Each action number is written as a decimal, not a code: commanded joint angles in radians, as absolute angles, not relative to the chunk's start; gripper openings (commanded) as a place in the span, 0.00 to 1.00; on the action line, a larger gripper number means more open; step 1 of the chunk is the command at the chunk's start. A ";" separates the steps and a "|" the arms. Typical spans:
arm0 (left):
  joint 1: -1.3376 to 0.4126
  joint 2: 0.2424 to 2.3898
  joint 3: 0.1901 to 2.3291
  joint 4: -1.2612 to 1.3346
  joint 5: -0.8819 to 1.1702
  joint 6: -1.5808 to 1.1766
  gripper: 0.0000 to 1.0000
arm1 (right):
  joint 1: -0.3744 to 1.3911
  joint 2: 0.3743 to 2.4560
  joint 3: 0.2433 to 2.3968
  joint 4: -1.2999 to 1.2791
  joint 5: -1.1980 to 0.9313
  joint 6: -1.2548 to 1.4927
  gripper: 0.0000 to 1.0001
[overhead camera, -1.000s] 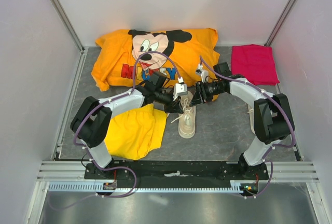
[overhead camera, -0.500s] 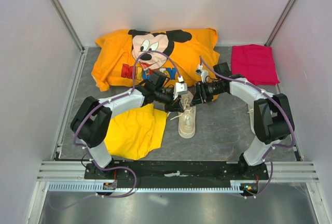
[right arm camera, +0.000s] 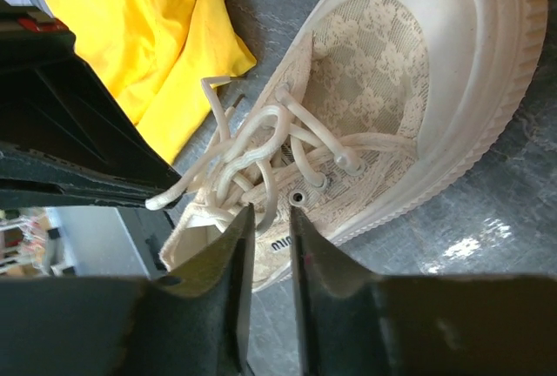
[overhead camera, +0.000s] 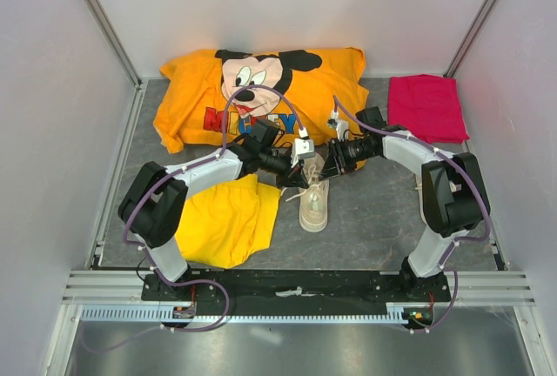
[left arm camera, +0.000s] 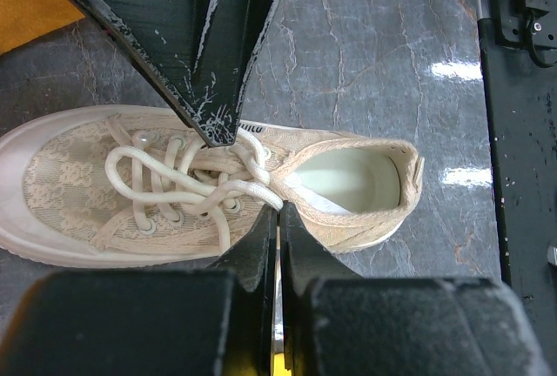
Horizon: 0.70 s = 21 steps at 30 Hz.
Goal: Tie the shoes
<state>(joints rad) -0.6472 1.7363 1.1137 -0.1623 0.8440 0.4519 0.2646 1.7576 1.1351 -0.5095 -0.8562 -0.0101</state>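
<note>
A cream-beige shoe (overhead camera: 314,206) lies in the middle of the floor, heel toward the arm bases, its white laces loosely tangled over the tongue. My left gripper (overhead camera: 294,176) reaches in from the left. Seen from its wrist, the left gripper (left arm camera: 278,211) is shut, with a lace strand (left arm camera: 248,187) running into its tips beside the shoe (left arm camera: 78,176). My right gripper (overhead camera: 324,167) comes from the right. The right gripper (right arm camera: 271,211) is closing over the shoe (right arm camera: 392,71), with a lace loop (right arm camera: 271,154) hanging down between its fingers.
Yellow shorts (overhead camera: 226,219) lie just left of the shoe, under the left arm. An orange Mickey shirt (overhead camera: 261,89) fills the back and a pink cloth (overhead camera: 426,106) lies folded at the back right. White walls enclose the back and both sides.
The left jaws have closed onto the lace. The right arm's elbow has shifted slightly inward. The shoe has not moved.
</note>
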 commanded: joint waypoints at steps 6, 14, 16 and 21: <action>-0.646 1.747 1.180 -0.163 0.868 0.407 0.02 | 0.268 1.710 1.092 -0.405 -0.959 0.049 0.00; -0.653 1.792 1.232 -0.219 0.879 0.379 0.02 | 0.268 1.664 1.068 -0.384 -0.957 0.063 0.00; -0.653 1.798 1.232 -0.221 0.881 0.380 0.01 | 0.265 1.661 1.062 -0.385 -0.943 0.067 0.00; -0.653 1.809 1.239 -0.248 0.890 0.390 0.02 | 0.265 1.655 1.054 -0.364 -0.945 0.083 0.00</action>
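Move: The lace strand the right hand wants lies right at its half-open tips, no more than about 1 cm below. The knot of laces is roughly 1 cm back and 2 cm to the left of those tips, and the shoe's opening some 7 cm back and 3 cm below. For the left hand, already pinching a lace, that strand is about 3 cm ahead and 2 cm to the right; the yellow cloth's middle lies around 20 cm left and 8 cm back. Closing first, the right fingers shut fully on the lace strand between their tips, while the hand eases about 1 cm back and to the left with a slight tilt, then lifts nearly 2 cm with it. The left hand keeps its lace pinched and edges some 1 cm forward and right towards the right gripper, rising briefly and sinking again. ##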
